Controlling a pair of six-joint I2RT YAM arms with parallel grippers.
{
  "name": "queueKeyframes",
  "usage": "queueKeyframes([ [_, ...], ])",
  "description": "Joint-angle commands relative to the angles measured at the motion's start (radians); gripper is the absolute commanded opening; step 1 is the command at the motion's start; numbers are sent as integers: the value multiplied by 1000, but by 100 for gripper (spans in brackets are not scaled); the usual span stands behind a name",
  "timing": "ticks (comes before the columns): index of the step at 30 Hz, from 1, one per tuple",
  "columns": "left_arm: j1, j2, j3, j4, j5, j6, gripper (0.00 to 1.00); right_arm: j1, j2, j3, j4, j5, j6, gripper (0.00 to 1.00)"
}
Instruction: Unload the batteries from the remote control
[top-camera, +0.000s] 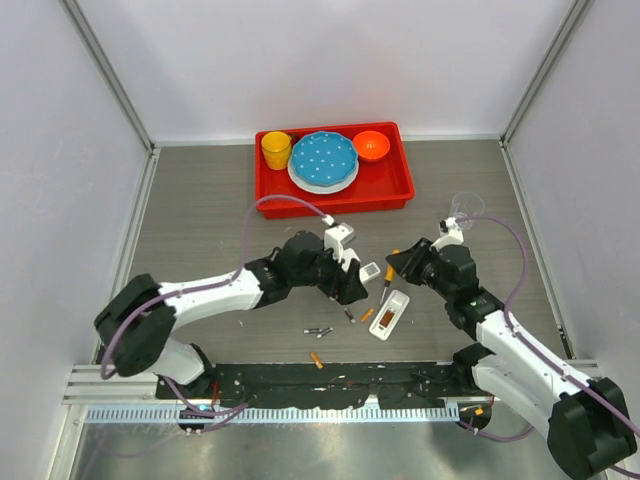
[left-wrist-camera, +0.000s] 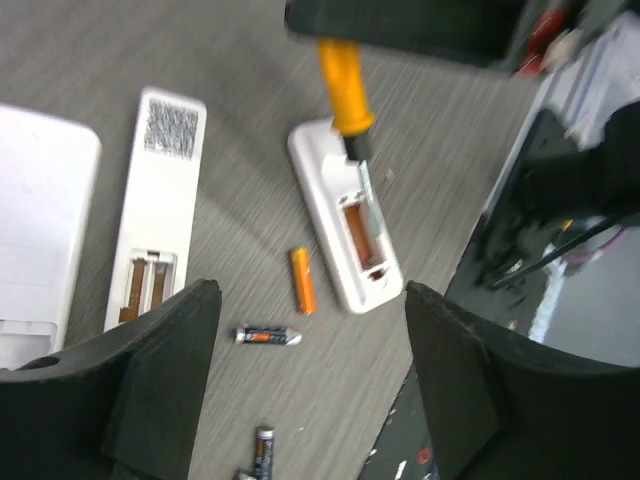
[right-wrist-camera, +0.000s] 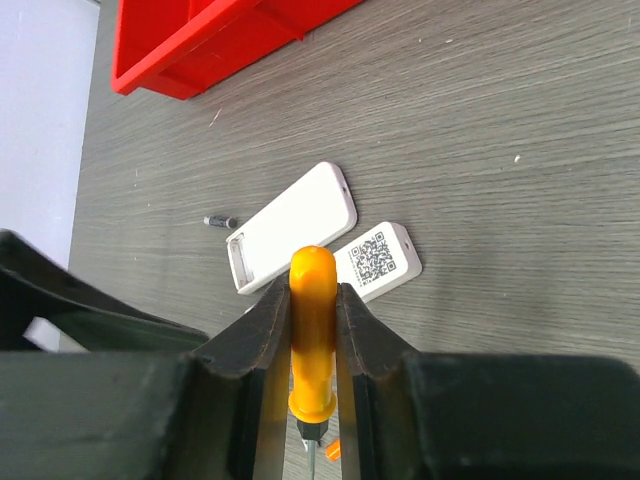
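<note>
The white remote control (left-wrist-camera: 345, 225) lies face down with its battery bay open, brown-orange inside. My right gripper (right-wrist-camera: 313, 290) is shut on the orange-handled screwdriver (right-wrist-camera: 313, 330), and the screwdriver's tip (left-wrist-camera: 362, 170) hangs in the air. Loose batteries lie on the table: an orange one (left-wrist-camera: 302, 281) beside the remote, a dark one (left-wrist-camera: 268, 336) and another (left-wrist-camera: 262, 448) nearer. My left gripper (left-wrist-camera: 310, 380) hangs open above them, holding nothing. From above, the remote (top-camera: 389, 315) sits between both grippers, left (top-camera: 350, 285) and right (top-camera: 398, 262).
A white piece with a QR label (left-wrist-camera: 155, 215) and a larger white piece (left-wrist-camera: 40, 230) lie left of the remote. A red tray (top-camera: 400, 190) holds a yellow cup, a blue plate and an orange bowl at the back. One more orange battery (top-camera: 316, 359) lies near the front rail.
</note>
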Motion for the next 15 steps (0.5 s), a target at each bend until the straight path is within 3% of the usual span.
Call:
queueKeyframes([
  [1, 1, -171, -13, -2, -137, -57, 84, 2, -40, 34, -23, -22, -46, 2],
  [3, 4, -230, -42, -22, -239, -76, 95, 2, -54, 31, -32, -24, -49, 1],
  [5, 7, -310, -73, -52, -300, -97, 98, 2, -71, 31, -44, -25, -56, 1],
  [10, 16, -446, -137, -152, -551, -183, 100, 2, -100, 11, -58, -10, -75, 1],
  [15, 21, -599, -214, -219, -705, -283, 100, 2, -94, 8, -52, -13, -83, 2],
])
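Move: The nearer remote control, open slot up, lies about 9 cm to the left gripper's right and 1 cm back, some 10 cm below it. The orange battery is about 4 cm right and 1 cm back; the remote with the square code is about 8 cm straight ahead, the wide white remote some 12 cm ahead and 3 cm left, all on the table. From the right gripper, the nearer remote is about 7 cm back, level sideways, 11 cm below. Lift the left gripper clear, about 8 cm up at first, then swing it some 10 cm to its left and slightly forward, away from the nearer remote control. Turn the wrist about 30 degrees counter-clockwise on the way and spread the already parted, empty fingers fully. Keep the right gripper's hold on the screwdriver, almost still. ##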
